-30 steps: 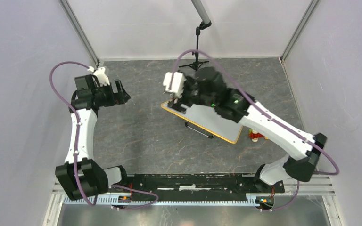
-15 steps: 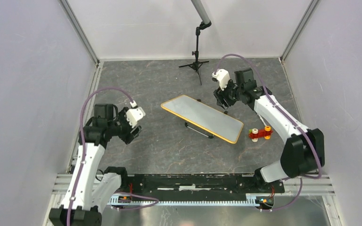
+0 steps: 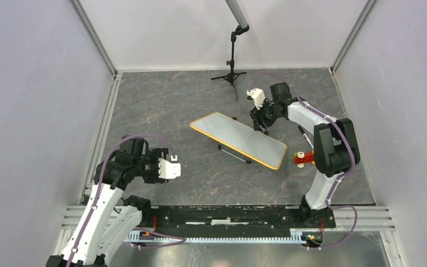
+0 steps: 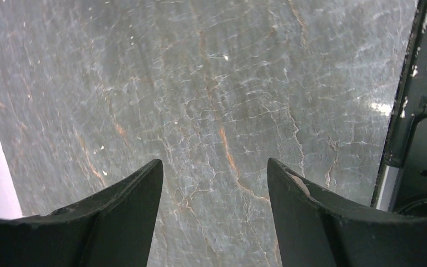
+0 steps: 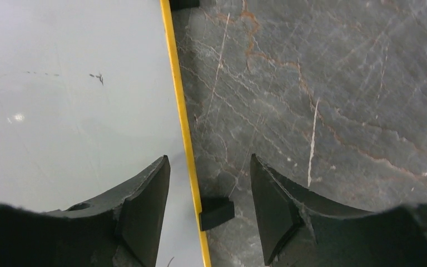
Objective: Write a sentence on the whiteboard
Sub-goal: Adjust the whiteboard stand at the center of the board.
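The whiteboard (image 3: 239,139) lies flat in the middle of the table, white with a yellow-orange rim. No sentence shows on it; in the right wrist view its surface (image 5: 61,111) carries only faint small marks. My right gripper (image 3: 259,121) is open and empty at the board's far right edge. In the right wrist view the gripper (image 5: 208,161) has its jaws either side of the rim (image 5: 180,111), just above a black clip (image 5: 217,212). My left gripper (image 3: 167,171) is open and empty over bare table at the near left, also seen in the left wrist view (image 4: 214,167).
A small red-and-orange toy (image 3: 304,158) lies right of the board. A thin white stick (image 3: 305,136) with a black end lies beside my right forearm. A thin silver rod (image 3: 234,154) lies along the board's near edge. A tripod stand (image 3: 232,61) is at the back. The base rail (image 4: 417,111) is near my left gripper.
My left arm swung from the far left back toward the near left. My right arm pulled away from the board's left corner to its far right edge, uncovering the board.
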Robot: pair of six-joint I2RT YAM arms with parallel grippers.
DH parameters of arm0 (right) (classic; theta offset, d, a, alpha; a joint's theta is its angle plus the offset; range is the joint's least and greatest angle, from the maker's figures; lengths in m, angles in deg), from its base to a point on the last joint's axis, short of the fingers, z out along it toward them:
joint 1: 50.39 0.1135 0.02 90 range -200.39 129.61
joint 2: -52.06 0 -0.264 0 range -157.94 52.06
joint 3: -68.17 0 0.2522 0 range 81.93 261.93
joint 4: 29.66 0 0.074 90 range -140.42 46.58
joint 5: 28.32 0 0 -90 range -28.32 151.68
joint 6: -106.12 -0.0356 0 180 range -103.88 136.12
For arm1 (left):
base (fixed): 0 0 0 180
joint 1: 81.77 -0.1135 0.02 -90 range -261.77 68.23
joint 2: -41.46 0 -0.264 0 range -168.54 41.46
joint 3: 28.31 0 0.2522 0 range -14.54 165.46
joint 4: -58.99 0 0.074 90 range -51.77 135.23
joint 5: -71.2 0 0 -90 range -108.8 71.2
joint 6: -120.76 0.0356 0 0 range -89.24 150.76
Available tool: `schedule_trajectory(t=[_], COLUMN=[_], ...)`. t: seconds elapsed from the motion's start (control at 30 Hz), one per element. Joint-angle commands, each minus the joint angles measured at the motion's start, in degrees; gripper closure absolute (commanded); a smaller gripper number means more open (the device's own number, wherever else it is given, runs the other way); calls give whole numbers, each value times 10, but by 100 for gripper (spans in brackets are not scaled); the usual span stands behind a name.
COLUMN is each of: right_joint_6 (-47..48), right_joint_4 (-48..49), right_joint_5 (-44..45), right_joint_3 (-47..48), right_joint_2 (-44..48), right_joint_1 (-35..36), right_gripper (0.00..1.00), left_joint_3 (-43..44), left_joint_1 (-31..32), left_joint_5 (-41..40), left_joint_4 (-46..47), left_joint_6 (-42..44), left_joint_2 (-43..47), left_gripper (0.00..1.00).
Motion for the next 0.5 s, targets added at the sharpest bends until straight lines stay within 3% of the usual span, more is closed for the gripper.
schedule_trajectory(t=[0.0,0.27,0.47], right_joint_6=[45,158,198], right_joint_4=[35,-57,-76], right_joint_5=[-45,-4,11], right_joint_3=[54,184,119], right_joint_2=[-13,-117,-100], right_joint_1=[9,24,18], right_gripper=[37,37,42], left_joint_3=[-30,-7,4], left_joint_1=[29,49,53], left_joint_5=[-23,-28,-27], left_joint_4=[4,41,48], left_joint_6=[81,9,-8], left_joint_2=[20,-25,-41], left_gripper=[25,24,23])
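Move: The whiteboard's middle lies about 7 cm back and 7 cm to the left of the right hand, roughly 3 cm below it. Its right far foot is some 3 cm back and 2 cm right of that hand, and its left far foot about 4 cm ahead and 9 cm left, both a few centimetres below. From the left hand, the whiteboard's middle is about 14 cm ahead, 24 cm to the right and 12 cm lower. No contact can be seen. The right hand swings out beyond the whiteboard's far edge, some 6 cm forward and 3 cm left, away from the right far foot to about midway between the two feet; it rises 2 cm on the way, then sinks again and eases back slightly. It turns about 15 degrees counter-clockwise, fingers staying part open, while the left hand sinks about 2 cm over bare table. ##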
